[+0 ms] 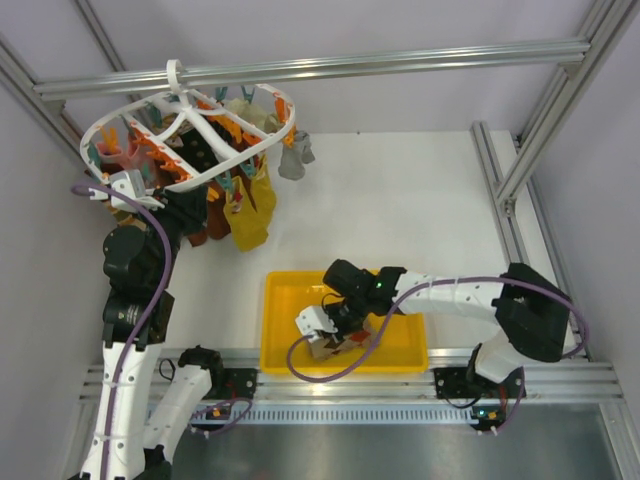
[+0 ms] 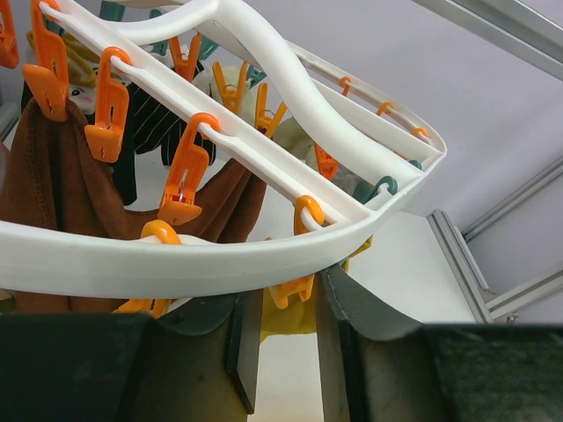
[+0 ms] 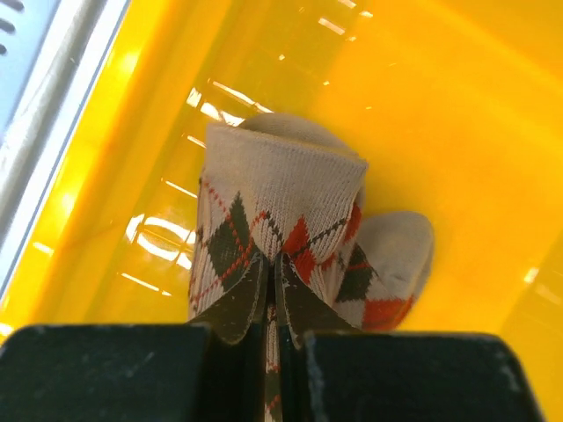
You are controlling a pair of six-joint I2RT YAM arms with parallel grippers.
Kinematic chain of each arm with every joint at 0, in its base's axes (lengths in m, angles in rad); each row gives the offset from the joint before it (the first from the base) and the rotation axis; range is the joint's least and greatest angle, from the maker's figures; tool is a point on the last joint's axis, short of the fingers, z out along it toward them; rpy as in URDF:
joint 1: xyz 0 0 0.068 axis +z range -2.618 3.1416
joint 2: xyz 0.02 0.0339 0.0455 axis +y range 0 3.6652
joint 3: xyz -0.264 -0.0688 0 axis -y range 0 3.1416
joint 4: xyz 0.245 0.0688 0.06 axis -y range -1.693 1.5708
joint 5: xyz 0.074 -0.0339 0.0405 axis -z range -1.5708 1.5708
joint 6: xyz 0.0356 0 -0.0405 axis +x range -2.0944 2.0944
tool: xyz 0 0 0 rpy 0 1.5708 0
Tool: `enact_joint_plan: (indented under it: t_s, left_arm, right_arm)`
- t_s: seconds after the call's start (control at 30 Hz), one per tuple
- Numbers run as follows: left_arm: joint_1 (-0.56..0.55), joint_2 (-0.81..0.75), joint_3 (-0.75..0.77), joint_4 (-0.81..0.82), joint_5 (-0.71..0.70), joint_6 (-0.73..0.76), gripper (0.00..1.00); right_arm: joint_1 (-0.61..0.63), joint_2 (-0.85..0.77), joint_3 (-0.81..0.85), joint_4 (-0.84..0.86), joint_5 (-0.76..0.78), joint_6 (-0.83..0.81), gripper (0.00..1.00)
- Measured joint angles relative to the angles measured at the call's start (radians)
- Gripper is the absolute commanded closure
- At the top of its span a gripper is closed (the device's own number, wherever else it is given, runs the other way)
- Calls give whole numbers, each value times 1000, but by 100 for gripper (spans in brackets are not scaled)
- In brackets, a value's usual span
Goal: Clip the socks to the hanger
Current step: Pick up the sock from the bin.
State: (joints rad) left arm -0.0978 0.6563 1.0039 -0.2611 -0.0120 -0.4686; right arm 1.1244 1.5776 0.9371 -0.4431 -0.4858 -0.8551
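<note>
The white round hanger (image 1: 270, 140) hangs tilted at the back left, with orange and teal clips holding mustard-yellow socks (image 1: 250, 215). My left gripper (image 1: 128, 185) is at its front rim. In the left wrist view the rim (image 2: 176, 264) crosses my left gripper (image 2: 283, 303), whose narrow jaws press an orange clip (image 2: 303, 286) in front of a mustard sock (image 2: 281, 323). My right gripper (image 1: 322, 335) is down in the yellow bin (image 1: 275, 290). The right wrist view shows the gripper (image 3: 274, 259) shut on a fold of a tan argyle sock (image 3: 281, 185).
Rust-brown socks (image 2: 53, 176) and a small grey sock (image 1: 293, 160) also hang from the hanger. An aluminium frame rail (image 1: 510, 170) runs along the right side of the white table. The bin's yellow walls (image 3: 440, 105) surround the right gripper.
</note>
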Motion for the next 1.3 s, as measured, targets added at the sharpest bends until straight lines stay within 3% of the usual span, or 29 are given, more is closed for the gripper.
enact_joint_plan:
  t_s: [0.13, 0.43, 0.83, 1.03, 1.3]
  left_arm:
    - [0, 0, 0, 0, 2, 0, 100]
    - [0, 0, 0, 0, 4, 0, 100]
    - [4, 0, 0, 0, 11, -9, 100]
    - [5, 0, 0, 0, 23, -17, 100]
    - [6, 3, 0, 1, 41, -37, 100]
  right_arm:
    - [-55, -87, 38, -20, -50, 51, 100]
    - [-303, -203, 154, 23, -245, 225, 100]
    - [-418, -257, 209, 197, -301, 445, 100]
    - [-400, -260, 232, 333, -294, 555, 100]
    - [-219, -170, 266, 650, -244, 742, 100]
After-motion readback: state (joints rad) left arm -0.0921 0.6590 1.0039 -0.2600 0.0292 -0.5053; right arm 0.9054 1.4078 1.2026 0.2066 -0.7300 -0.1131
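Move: The right hand, low in the bin, already has the argyle sock pinched at its cuff. The orange clip on the hanger's near rim lies about 16 cm ahead of it, 20 cm to its left and 34 cm above. The clipped yellow socks hang some 16 cm ahead, 14 cm left and 22 cm up, while the other argyle sock lies about 2 cm ahead and 4 cm below. For the left hand, that clip is right at its fingertips, about 1 cm ahead. Upwards, about 29 cm in one steady sweep, the right hand lifts the sock out of the bin towards the clip, going forward as well at first (some 12 cm), then easing back a few centimetres while swinging 8 cm left. The wrist rolls roughly 50 degrees, bringing the down-slanting fingers level and pointing left; they keep their pinch on the cuff. ##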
